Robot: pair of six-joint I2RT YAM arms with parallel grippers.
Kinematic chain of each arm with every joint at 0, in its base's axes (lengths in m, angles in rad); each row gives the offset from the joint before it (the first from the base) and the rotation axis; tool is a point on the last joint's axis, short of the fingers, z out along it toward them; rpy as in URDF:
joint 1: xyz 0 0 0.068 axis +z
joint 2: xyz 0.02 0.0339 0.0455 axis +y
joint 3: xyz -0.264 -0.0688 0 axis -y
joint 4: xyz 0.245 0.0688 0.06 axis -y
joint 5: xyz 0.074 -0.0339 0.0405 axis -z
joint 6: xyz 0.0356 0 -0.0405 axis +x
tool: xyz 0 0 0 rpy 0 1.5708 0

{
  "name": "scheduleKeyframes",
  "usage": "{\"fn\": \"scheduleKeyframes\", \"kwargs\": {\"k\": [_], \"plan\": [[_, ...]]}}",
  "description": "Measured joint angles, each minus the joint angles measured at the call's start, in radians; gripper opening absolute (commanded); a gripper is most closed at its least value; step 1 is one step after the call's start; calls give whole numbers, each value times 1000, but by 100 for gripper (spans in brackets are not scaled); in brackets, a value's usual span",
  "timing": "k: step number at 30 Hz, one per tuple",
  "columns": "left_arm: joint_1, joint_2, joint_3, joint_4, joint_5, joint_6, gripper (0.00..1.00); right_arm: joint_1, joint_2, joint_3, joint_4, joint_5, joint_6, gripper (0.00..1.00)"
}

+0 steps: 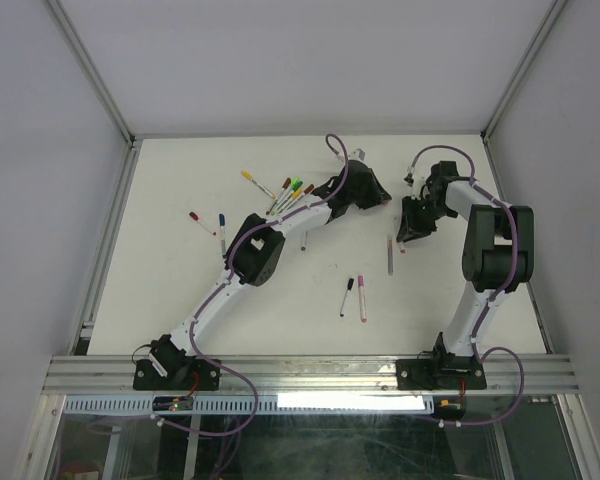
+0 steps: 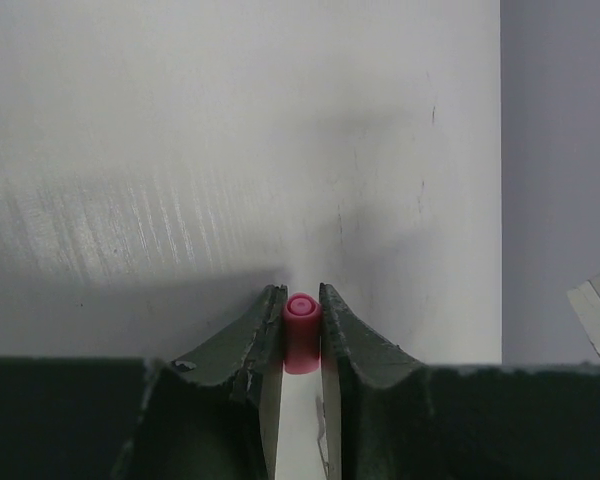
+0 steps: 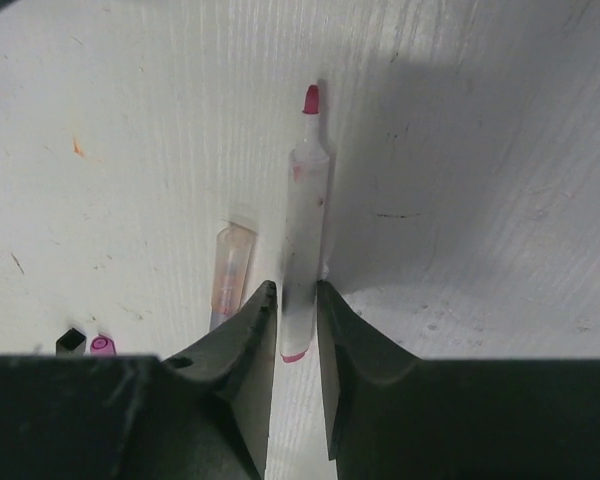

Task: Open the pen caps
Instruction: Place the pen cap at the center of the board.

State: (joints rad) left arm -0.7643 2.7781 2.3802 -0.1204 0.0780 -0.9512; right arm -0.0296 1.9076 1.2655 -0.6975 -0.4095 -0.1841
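My left gripper (image 2: 301, 295) is shut on a short pink pen cap (image 2: 301, 335), which stands alone between its fingertips above the white table. In the top view this gripper (image 1: 380, 195) is at the back middle. My right gripper (image 3: 296, 290) has the rear end of a white-barrelled pen (image 3: 305, 220) between its fingertips. That pen's pink tip (image 3: 310, 100) is bare and points away, close to the table. The fingers stand slightly open on both sides of the barrel, and do not grip it yet. From above, the right gripper (image 1: 412, 232) is right of centre.
A bunch of capped pens (image 1: 285, 192) lies back left, with a red one (image 1: 201, 221) and a blue one (image 1: 222, 225) further left. A black pen (image 1: 347, 296), a purple pen (image 1: 361, 297) and another pen (image 1: 390, 255) lie mid-table. Walls close in the table at the back and sides.
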Motion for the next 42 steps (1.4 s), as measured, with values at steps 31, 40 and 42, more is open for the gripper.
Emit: {"fn": "scheduleKeyframes", "kwargs": {"k": [31, 40, 42], "plan": [[0, -137, -195, 60, -50, 107, 51, -119, -90, -3, -45, -140, -79, 54], [13, -579, -703, 281, -11, 294, 60, -218, -60, 216, -29, -113, -88, 56], [19, -698, -829, 365, 7, 332, 62, -238, 24, 327, -35, -89, -101, 56]]}}
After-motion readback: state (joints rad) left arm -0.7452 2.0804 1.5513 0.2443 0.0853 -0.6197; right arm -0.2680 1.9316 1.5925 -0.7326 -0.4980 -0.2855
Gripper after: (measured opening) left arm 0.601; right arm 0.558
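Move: The pink cap is still between the left hand's barely parted fingers, right at the hand point. The uncapped pink pen lies about 10 cm back and 2 cm right of that hand, the grey pen some 15 cm back and level sideways. From the right hand the cap is some 12 cm ahead and 4 cm left. The pink pen is under its fingers, its middle about 3 cm ahead; the grey pen is 4 cm back and 3 cm left. Spreading its fingers, the left hand lets go of the pink cap, nearly still at first, then lifts some 15 cm while swinging left and back, fingertips tilting up about 20 degrees. The right hand edges back a centimetre over the pink pen, then opens much wider and leaves it, sweeping right, forward and up, each about 9 cm. ##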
